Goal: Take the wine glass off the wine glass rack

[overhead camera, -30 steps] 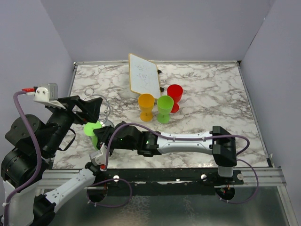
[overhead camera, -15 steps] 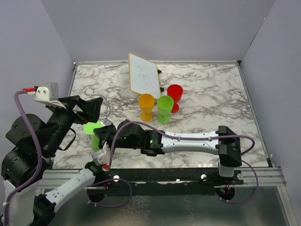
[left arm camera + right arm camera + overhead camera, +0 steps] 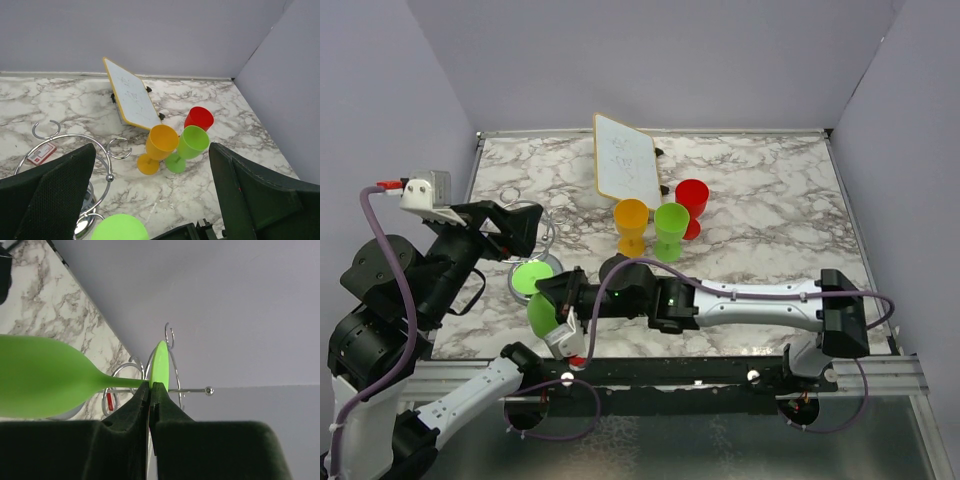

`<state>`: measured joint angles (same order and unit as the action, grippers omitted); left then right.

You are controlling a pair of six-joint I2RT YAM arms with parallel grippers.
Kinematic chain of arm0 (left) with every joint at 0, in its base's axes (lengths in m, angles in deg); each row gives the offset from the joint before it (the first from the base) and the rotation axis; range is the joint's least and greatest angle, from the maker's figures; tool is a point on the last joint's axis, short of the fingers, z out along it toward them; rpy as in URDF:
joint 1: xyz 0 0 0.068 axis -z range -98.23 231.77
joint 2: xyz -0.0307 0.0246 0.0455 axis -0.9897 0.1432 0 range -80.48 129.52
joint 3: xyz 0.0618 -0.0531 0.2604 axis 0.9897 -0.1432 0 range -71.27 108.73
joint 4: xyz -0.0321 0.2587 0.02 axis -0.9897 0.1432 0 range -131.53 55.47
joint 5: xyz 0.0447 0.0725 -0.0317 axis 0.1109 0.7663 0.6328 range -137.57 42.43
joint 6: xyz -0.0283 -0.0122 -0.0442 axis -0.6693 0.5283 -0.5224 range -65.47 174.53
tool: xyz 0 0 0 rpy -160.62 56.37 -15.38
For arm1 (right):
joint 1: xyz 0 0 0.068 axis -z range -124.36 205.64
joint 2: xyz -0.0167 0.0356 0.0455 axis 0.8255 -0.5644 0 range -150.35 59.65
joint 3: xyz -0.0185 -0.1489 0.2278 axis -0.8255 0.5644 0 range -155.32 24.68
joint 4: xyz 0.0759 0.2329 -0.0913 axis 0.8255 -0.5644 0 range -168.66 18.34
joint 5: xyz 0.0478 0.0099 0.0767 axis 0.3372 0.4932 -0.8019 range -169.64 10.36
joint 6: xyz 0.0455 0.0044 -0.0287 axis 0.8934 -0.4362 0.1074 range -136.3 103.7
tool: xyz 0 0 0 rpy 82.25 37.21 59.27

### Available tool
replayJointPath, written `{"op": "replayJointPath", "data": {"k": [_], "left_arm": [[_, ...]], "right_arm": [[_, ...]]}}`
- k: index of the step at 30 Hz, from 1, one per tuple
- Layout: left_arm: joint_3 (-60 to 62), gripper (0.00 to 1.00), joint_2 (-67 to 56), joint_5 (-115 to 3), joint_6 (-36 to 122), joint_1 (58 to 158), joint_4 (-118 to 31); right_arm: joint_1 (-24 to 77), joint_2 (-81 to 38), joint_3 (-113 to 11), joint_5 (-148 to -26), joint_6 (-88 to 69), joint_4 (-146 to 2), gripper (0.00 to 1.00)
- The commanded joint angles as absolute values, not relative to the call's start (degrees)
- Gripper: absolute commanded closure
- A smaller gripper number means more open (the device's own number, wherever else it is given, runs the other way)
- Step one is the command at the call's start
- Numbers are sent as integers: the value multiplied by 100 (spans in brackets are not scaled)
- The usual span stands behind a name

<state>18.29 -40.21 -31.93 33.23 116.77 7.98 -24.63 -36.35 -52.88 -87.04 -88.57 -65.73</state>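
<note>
A bright green wine glass (image 3: 542,316) hangs upside down at the near left, its round foot (image 3: 532,278) facing up. My right gripper (image 3: 560,300) is shut on its stem. In the right wrist view the fingertips (image 3: 151,385) pinch the stem where it meets the foot (image 3: 160,364), and the bowl (image 3: 40,377) points left. The chrome wine glass rack (image 3: 548,232) stands just behind the glass, its wire arms (image 3: 172,357) showing past the foot. I cannot tell whether glass and rack touch. My left gripper (image 3: 515,230) hangs open above the rack (image 3: 75,145), holding nothing.
An orange glass (image 3: 631,226), a second green glass (image 3: 671,230) and a red cup (image 3: 692,205) stand together mid-table. A white tilted board (image 3: 625,158) leans at the back. The table's left edge (image 3: 470,200) lies close to the rack.
My right gripper has shut on the green glass's stem and drawn it nearer and rightward, its foot now over the rack's base. The left gripper stays open, shifted only slightly.
</note>
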Motion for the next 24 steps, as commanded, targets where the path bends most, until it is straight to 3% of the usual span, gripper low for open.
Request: {"op": "replayJointPath", "data": {"k": [1, 11, 14, 19, 24], "left_arm": [[1877, 2, -3987, -3317, 3273, 11705, 672], [1824, 2, -3906, -3311, 3299, 11708, 610], [1766, 2, -3866, -3359, 3308, 11703, 534], [1775, 2, -3760, -3465, 3276, 11701, 475], [1767, 2, -3717, -3696, 3114, 11704, 408]], "right_arm": [[-2469, -2982, -4991, -9240, -8570, -6557, 99], [-1722, -1162, -4042, -9160, -5040, -6796, 99], [-1003, -782, -3741, -9193, -3894, -6790, 99], [395, -835, -4270, -9153, -1789, -7616, 99], [2178, -819, -4242, -10573, 322, -7536, 99]]}}
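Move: The standing green glass, beside which the held one seems bound, is about 23 cm ahead of my right hand, 24 cm to its right and 22 cm lower. The orange glass stands some 9 cm left of that one, the red glass 5 cm right of it and 5 cm farther out. The rack is 14 cm ahead and 9 cm left of my right hand. From my left hand the standing green glass lies 17 cm ahead, 25 cm right, 40 cm below. Still pinching the green glass near its foot, I ease my right hand back a little while rising about 7 cm, then sweep it quickly right and forward, away from the rack towards the standing glasses, some 22 cm right and 16 cm out overall. Meanwhile I roll the wrist roughly 65 degrees and swing the fingers clockwise from left towards forward-left. ##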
